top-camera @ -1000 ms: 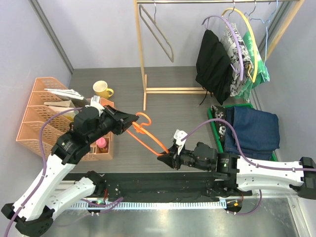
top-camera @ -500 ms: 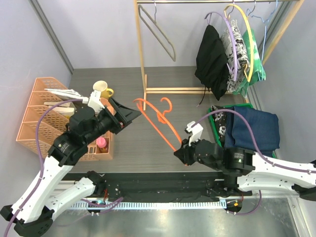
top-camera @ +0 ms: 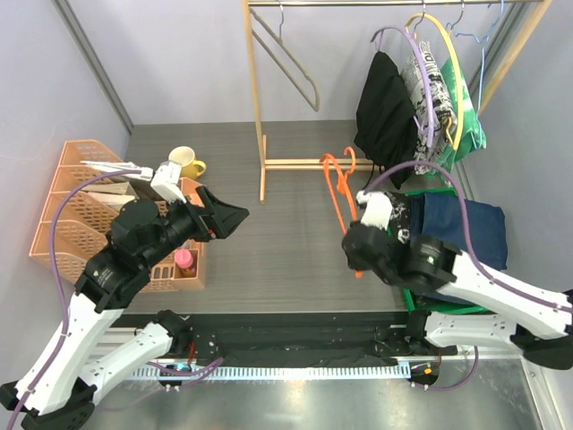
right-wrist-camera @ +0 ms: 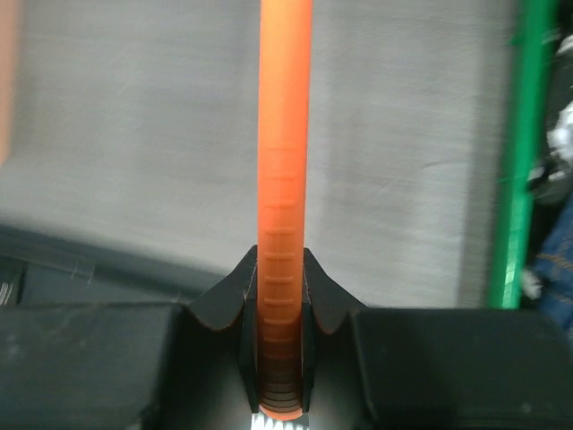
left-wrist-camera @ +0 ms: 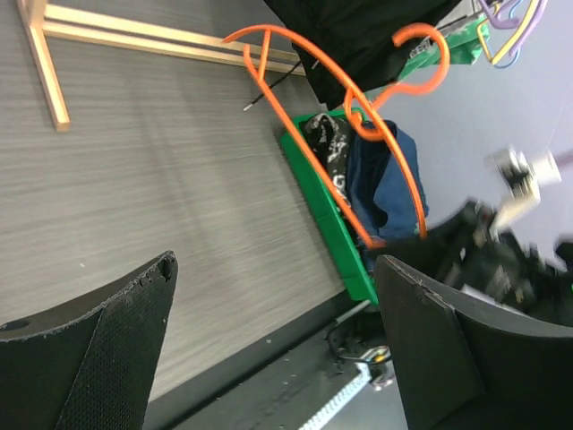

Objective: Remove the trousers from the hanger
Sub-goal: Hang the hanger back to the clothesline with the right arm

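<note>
My right gripper [top-camera: 357, 261] [right-wrist-camera: 279, 262] is shut on the lower end of an empty orange hanger [top-camera: 338, 186] [right-wrist-camera: 285, 134] [left-wrist-camera: 358, 116], held upright beside the green bin [top-camera: 405, 296] [left-wrist-camera: 327, 219]. My left gripper [top-camera: 231, 218] [left-wrist-camera: 276, 264] stands open and empty over the floor, well to the left of the hanger. In the bin lie navy denim trousers [top-camera: 461, 233] [left-wrist-camera: 380, 179] and a black-and-white marbled pair [top-camera: 398, 228] [left-wrist-camera: 327, 143]. On the rail hang black trousers [top-camera: 385, 107] [left-wrist-camera: 358, 36], a newspaper-print pair [top-camera: 428, 90] and a green pair [top-camera: 467, 121].
A wooden clothes rack [top-camera: 258, 116] stands at the back with an empty grey hanger [top-camera: 288, 55]. An orange organiser basket [top-camera: 67, 219], a yellow mug [top-camera: 185, 162] and a pink bottle [top-camera: 183, 261] sit at the left near my left arm.
My left gripper let go of the orange hanger, opened wide and drew back left. My right arm carried the hanger to the right and stood it up by the green bin.
</note>
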`<state>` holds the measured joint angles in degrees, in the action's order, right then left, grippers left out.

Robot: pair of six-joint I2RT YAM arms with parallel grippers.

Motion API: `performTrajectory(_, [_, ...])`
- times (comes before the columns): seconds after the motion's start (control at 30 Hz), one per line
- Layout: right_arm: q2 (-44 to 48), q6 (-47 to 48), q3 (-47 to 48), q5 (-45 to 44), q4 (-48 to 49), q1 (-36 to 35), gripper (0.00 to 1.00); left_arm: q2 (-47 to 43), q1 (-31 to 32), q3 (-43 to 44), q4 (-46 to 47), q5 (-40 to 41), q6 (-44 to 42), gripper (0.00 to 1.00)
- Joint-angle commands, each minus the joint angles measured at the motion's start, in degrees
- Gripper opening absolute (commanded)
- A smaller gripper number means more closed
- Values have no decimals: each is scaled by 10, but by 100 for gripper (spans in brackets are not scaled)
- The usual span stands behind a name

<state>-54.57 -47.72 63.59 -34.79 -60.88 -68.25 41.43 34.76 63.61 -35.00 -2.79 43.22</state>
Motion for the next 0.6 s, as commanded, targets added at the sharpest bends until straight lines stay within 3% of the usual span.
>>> performTrajectory(0.0, [-43, 74, 47, 10, 38, 107, 1, -4, 0, -2, 8, -1, -69, 90])
performTrajectory(0.33, [-179, 220, 196, 93, 137, 240, 1, -39, 0, -44, 10, -24, -68, 90])
performTrajectory(0.57, [-205, 297, 209, 134, 263, 301, 1, -56, 0, -36, -12, -32, -75, 90])
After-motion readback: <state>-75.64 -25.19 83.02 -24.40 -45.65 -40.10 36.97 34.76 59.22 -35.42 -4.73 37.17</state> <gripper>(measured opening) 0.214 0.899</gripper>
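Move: The orange hanger is already in the right fingers, bound for the free stretch of the clothesline bar some 45 cm ahead, 6 cm to the left and 25 cm above. The grey hanger lies roughly 38 cm ahead, 15 cm left and 15 cm up; the black trousers about 30 cm ahead and 9 cm right, slightly higher. From the left hand that bar spot is about 41 cm ahead, 21 cm right, 12 cm up. The orange hanger, still pinched, is carried by the right hand some 15 cm forward towards the bar, level at first and then climbing about 6 cm, while the wrist turns slightly clockwise and tips its fingers up a little. The open, empty left hand eases down and back a couple of centimetres. ##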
